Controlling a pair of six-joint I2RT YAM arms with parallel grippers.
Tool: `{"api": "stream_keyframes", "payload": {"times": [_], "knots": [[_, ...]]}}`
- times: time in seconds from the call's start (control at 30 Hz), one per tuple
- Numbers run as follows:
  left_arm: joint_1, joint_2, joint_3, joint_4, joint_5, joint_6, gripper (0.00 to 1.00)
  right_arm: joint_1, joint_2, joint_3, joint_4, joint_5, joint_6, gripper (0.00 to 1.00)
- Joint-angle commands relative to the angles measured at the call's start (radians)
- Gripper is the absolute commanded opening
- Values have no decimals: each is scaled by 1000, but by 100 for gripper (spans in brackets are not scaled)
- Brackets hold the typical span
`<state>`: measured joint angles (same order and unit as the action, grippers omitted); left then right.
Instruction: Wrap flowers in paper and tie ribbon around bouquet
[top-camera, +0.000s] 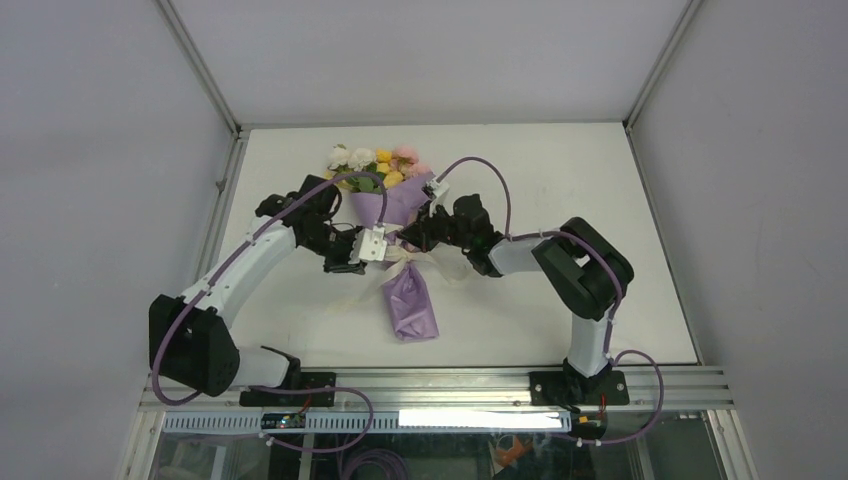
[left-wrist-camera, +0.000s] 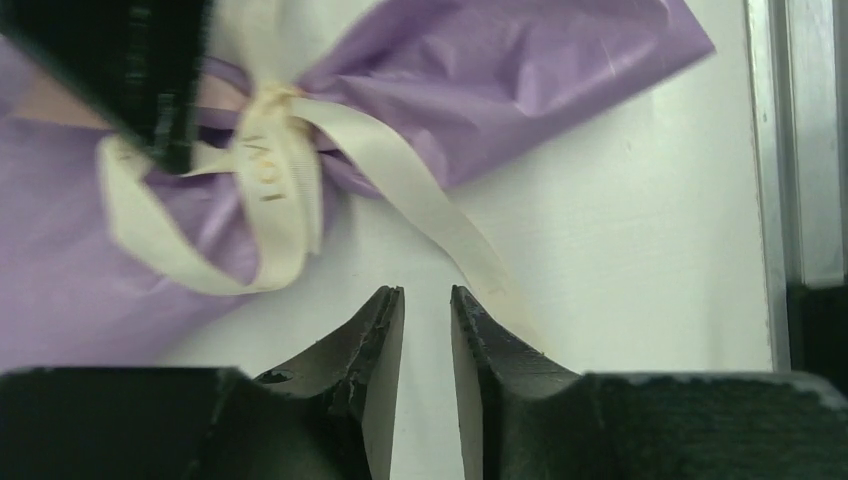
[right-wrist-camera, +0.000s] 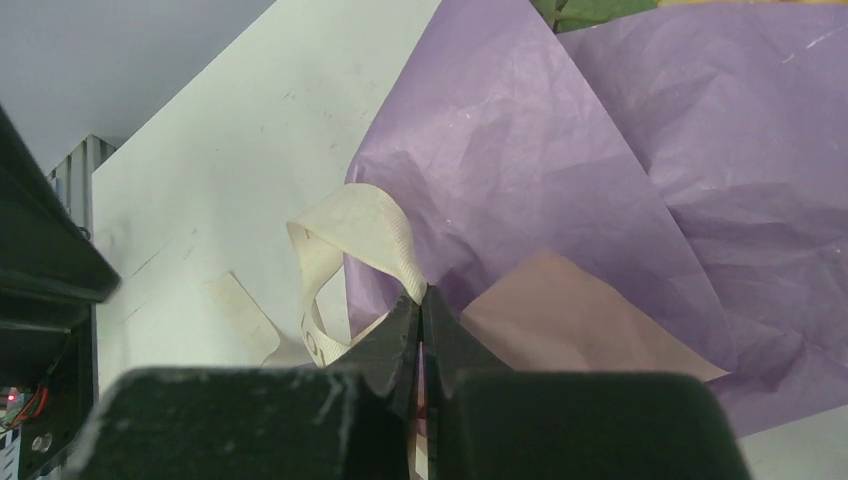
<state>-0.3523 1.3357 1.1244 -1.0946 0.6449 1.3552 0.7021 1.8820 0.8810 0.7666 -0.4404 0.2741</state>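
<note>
The bouquet (top-camera: 398, 210) lies mid-table, a cone of lilac paper (right-wrist-camera: 620, 170) with the yellow, pink and white flowers (top-camera: 375, 165) at its far end. A cream ribbon (left-wrist-camera: 275, 170) is knotted round its narrow waist, with loops and a tail trailing over the table. My right gripper (right-wrist-camera: 421, 298) is shut on one ribbon loop (right-wrist-camera: 365, 225) beside the paper. My left gripper (left-wrist-camera: 428, 292) sits just short of the knot. Its jaws stand a little apart with only bare table between them. The ribbon tail (left-wrist-camera: 470, 245) runs past its right fingertip.
The white table (top-camera: 560, 200) is bounded by a metal frame rail (top-camera: 440, 380) at the near edge, with grey walls on the other sides. The paper's tail end (top-camera: 410, 305) points toward the arm bases. My right gripper's black finger (left-wrist-camera: 150, 80) shows in the left wrist view.
</note>
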Motion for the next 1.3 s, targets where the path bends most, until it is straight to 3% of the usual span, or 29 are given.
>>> {"api": "stream_keyframes", "payload": {"times": [0.0,0.13,0.37,0.73,0.97,1.27], "knots": [[3,62,-67,-21,-5,296,30,-8,16,14,85,29,46,0],[-7,195,-27,7,5,342,45,-8,19,15,88,31,42,0],[-33,248,-24,127,7,360,57,-14,8,6,75,43,24,0],[-31,258,12,178,-43,306,58,-24,10,9,71,25,21,0],[-36,263,9,245,-18,264,66,-26,6,9,63,21,14,0],[-62,290,15,307,-16,204,65,-26,6,8,62,15,14,0]]}}
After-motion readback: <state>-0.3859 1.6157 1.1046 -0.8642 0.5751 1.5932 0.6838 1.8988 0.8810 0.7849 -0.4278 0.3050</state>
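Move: The lettered ribbon strip hanging at the knot lies about 7 cm ahead of the left hand, 6 cm to its right and 11 cm below. The knot sits some 3 cm farther right of the strip, about 1 cm nearer the base, and the loose tail's middle is only about 1 cm ahead, 5 cm right and 13 cm down. From the right hand, already pinching a ribbon loop, the lettered strip is roughly 3 cm back, 3 cm left and 6 cm below. Drop the left gripper about 8 cm towards the bow while turning it some 15 degrees clockwise, then slide it forward some 6 cm, nearly level, towards the lettered strip beside the knot. Open its fingers from a narrow gap to about two thirds on the way. Keep the right fingers shut on their ribbon loop, easing forward only about a centimetre. ##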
